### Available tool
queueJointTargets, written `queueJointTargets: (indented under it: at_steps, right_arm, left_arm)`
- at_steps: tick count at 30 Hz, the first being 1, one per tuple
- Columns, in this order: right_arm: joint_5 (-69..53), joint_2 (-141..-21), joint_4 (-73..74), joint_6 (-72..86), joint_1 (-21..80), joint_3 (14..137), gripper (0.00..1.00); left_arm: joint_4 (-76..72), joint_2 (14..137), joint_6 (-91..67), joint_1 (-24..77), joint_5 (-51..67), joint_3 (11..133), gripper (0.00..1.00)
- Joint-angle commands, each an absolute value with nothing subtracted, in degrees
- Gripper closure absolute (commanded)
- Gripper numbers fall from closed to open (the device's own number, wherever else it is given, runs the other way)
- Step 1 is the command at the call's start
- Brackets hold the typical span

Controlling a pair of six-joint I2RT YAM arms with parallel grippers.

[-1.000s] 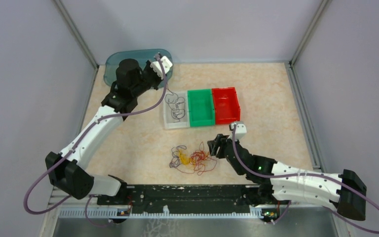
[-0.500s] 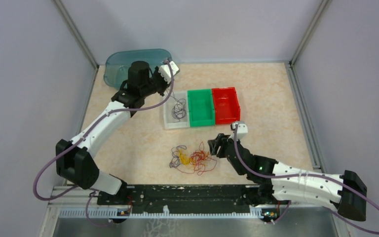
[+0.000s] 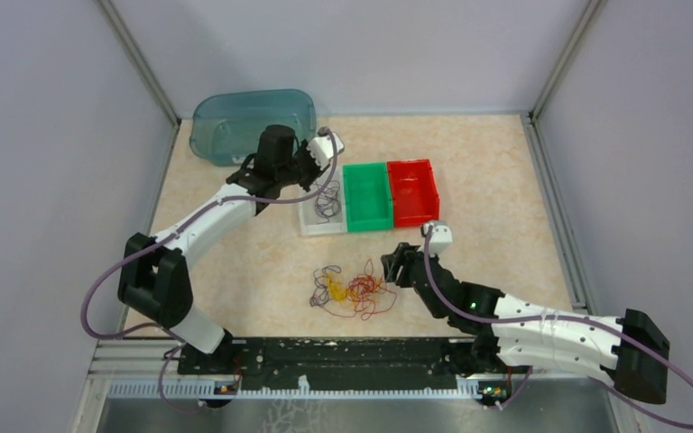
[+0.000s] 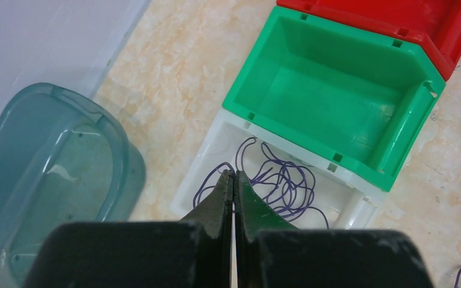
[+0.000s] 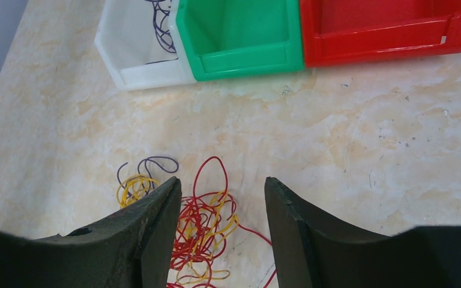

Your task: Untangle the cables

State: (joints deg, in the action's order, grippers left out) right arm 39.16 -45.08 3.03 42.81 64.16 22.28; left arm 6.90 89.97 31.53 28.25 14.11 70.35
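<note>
A purple cable (image 4: 288,180) lies coiled in the white bin (image 4: 199,173), and one loop of it rises to the tips of my left gripper (image 4: 234,174), which is shut on it just above the bin's back-left corner. From above, the left gripper (image 3: 320,167) hangs over the white bin (image 3: 311,224). A tangle of red cable (image 5: 207,222), yellow cable (image 5: 133,187) and a short purple strand (image 5: 156,162) lies on the table. My right gripper (image 5: 221,180) hovers open over the tangle's right side with nothing between its fingers. The tangle (image 3: 352,290) sits left of the right gripper (image 3: 390,264).
A green bin (image 3: 368,224) and a red bin (image 3: 415,219) stand in a row to the right of the white bin. A teal translucent container (image 3: 235,126) sits at the back left corner. Walls and metal rails enclose the tabletop.
My left arm has swung right from over the teal container to above the white bin, and the purple cable has gathered into a smaller clump. The right arm has barely moved.
</note>
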Motion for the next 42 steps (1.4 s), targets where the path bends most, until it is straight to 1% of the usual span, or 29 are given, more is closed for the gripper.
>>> queueJointTargets:
  at_steps: [1,7,14,26,32,33,34,35,37,39,42]
  right_arm:
    - [39.03,-45.13,1.61,43.92,63.42,24.79,0.45]
    - [38.79,-45.09,2.14,43.94,62.89,25.10,0.45]
    - [38.26,-45.25,1.76,44.60,62.45,24.44,0.45]
    - [38.05,-44.54,2.20,45.61,62.14,23.51,0.46]
    - [37.54,-45.33,2.06,46.01,62.05,23.36,0.46]
    - [37.55,-45.43,2.05,45.93,62.05,23.50,0.46]
    - [37.46,-45.44,2.13,45.78,61.97,23.65,0.46]
    - [37.44,-45.36,2.16,45.55,61.92,23.84,0.46]
    - [37.38,-45.20,2.41,45.03,61.75,24.28,0.46]
    - [37.08,-44.98,2.45,44.59,61.34,24.65,0.46]
    - [36.48,-44.74,2.31,44.18,60.89,25.09,0.46]
  left_arm:
    - [7.76,91.94,29.56,29.39,15.53,69.50,1.00]
    - [7.48,94.03,27.69,29.92,15.44,68.00,1.00]
    - [5.45,98.29,27.54,29.89,12.02,66.17,1.00]
    - [-3.31,104.65,26.81,30.32,8.09,63.89,1.00]
    - [-3.53,105.74,28.18,30.29,7.15,63.43,1.00]
    - [-3.03,105.28,28.37,30.30,7.20,63.66,0.95]
    - [-1.92,104.59,28.41,30.25,7.99,64.13,0.86]
    - [-0.44,103.80,28.45,30.28,9.05,64.88,0.73]
    - [3.49,101.68,28.32,30.22,11.63,66.65,0.60]
    - [7.97,99.70,28.06,30.20,14.79,68.25,0.50]
    - [12.20,97.80,28.02,30.20,17.94,69.96,0.43]
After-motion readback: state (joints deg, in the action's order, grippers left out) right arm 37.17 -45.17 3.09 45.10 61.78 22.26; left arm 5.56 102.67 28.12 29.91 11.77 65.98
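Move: Nearly straight below the left hand, which still pinches a strand of the purple cable, is the white bin, its middle about 3 cm ahead and some 18 cm down. The green bin adjoins it, 10 cm to the hand's right; the teal tub stands about 22 cm ahead and 17 cm left. The white bin lies some 22 cm ahead of the idle right hand, 14 cm to its left and 11 cm lower. Sinking about 15 cm almost straight down, the left hand takes the pinched purple strand into the white bin, fingers tipping some 15 degrees more steeply downward. At the bottom the fingers open to about half and let go of the cable, then the hand starts back up by a bare 2 cm, easing slightly backward. ##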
